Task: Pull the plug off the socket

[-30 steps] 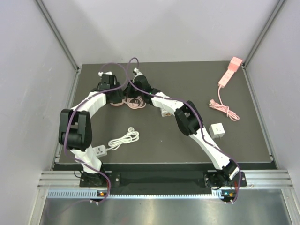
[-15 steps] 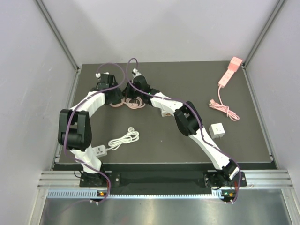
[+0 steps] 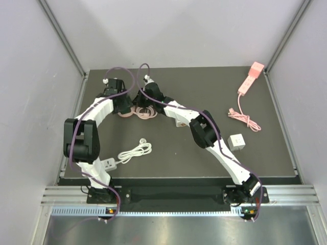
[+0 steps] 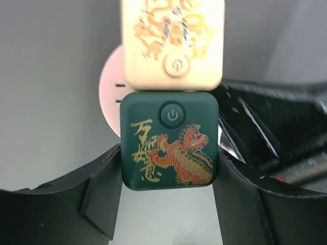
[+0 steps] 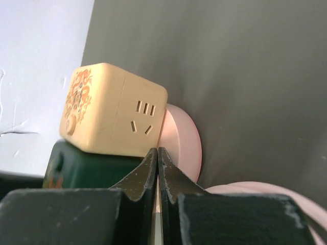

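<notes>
In the left wrist view a dark green cube socket with a gold dragon print sits between my left gripper's fingers, which are shut on its two sides. A cream cube is joined to its far face. A pink round plug body lies behind both. In the right wrist view my right gripper is shut, its tips against the underside of the cream cube, between the green cube and the pink disc. Both grippers meet at the table's back left.
A pink coiled cord lies by the grippers. A pink power strip with its cord is at the back right. A white cube socket sits at the right. A white cord and a white strip lie at the front left.
Both grippers and the joined cubes have shifted slightly to the left. The grips look the same.
</notes>
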### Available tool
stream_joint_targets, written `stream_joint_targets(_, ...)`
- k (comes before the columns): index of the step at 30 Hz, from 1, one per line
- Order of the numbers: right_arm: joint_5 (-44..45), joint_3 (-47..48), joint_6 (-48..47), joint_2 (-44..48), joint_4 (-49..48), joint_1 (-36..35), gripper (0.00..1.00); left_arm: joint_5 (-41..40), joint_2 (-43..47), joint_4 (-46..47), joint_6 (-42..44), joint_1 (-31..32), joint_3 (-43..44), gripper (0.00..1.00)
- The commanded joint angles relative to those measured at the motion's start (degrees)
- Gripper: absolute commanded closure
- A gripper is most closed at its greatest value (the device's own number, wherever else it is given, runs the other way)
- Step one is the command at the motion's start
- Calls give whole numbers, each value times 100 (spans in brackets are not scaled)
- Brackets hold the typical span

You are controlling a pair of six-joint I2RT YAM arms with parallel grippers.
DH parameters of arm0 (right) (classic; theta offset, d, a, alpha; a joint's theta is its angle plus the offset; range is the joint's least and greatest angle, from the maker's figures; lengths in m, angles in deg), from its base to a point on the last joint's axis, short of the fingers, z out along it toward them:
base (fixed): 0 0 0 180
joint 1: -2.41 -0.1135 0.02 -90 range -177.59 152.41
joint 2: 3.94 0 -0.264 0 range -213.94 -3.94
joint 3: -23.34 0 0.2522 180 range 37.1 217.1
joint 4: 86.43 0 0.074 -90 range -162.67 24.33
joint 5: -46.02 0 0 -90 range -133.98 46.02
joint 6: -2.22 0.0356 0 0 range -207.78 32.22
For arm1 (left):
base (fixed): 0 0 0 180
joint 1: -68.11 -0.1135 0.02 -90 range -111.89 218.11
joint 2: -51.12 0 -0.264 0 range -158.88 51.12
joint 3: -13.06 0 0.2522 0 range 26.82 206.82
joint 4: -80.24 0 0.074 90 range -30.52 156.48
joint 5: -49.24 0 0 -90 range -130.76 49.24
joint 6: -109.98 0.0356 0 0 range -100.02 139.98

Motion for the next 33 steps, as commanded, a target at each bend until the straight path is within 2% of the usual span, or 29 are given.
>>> stream_joint_targets(1,-56,-14,-152,-266,645,-268,100,229,412,705,20,226,515,100)
stream_joint_targets(7,-73,-22,-152,-257,610,-268,100,-1320,358,184,954,975,763,100)
stream_joint_targets(18,-416,-593,-196,111,-22,-172,100,-1409,806,307,719,757,455,100)
stream_joint_targets(22,-985,-655,-56,138,-593,-75,99,-1076,1289,176,473,450,376,100)
stream_joint_targets(25,-1442,-725,93,199,-1163,39,99,-575,1719,61,289,46,139,100)
stream_joint_targets(29,-1576,-1199,121,577,-1683,153,99,409,2352,166,104,-561,-492,100)
stream_joint_targets(33,-1787,-1402,15,989,-1912,233,99,961,2801,474,226,-632,-863,100)
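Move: The left hand already grips the green plug between its pads, standing on the round pink socket, whose middle is about 5 cm below and 1 cm farther out. The yellow plug stands some 5 cm ahead of this hand, 1 cm to its left, about level; the pink cable coil is about 11 cm right, 1 cm back and 6 cm below. From the right hand's shut tips, the socket's middle is about 4 cm left, 1 cm ahead and 2 cm below. Keeping its pinch on the green plug, the left hand rocks it about 2 cm to the right, rolling some 15 degrees left side up, then pulls up away from the socket, about 12 cm in all, swinging left and back late as the roll undoes and the fingertips tip outward. The right hand stays shut low by the socket's right side, then eases back about 3 cm, turning slightly counter-clockwise. ##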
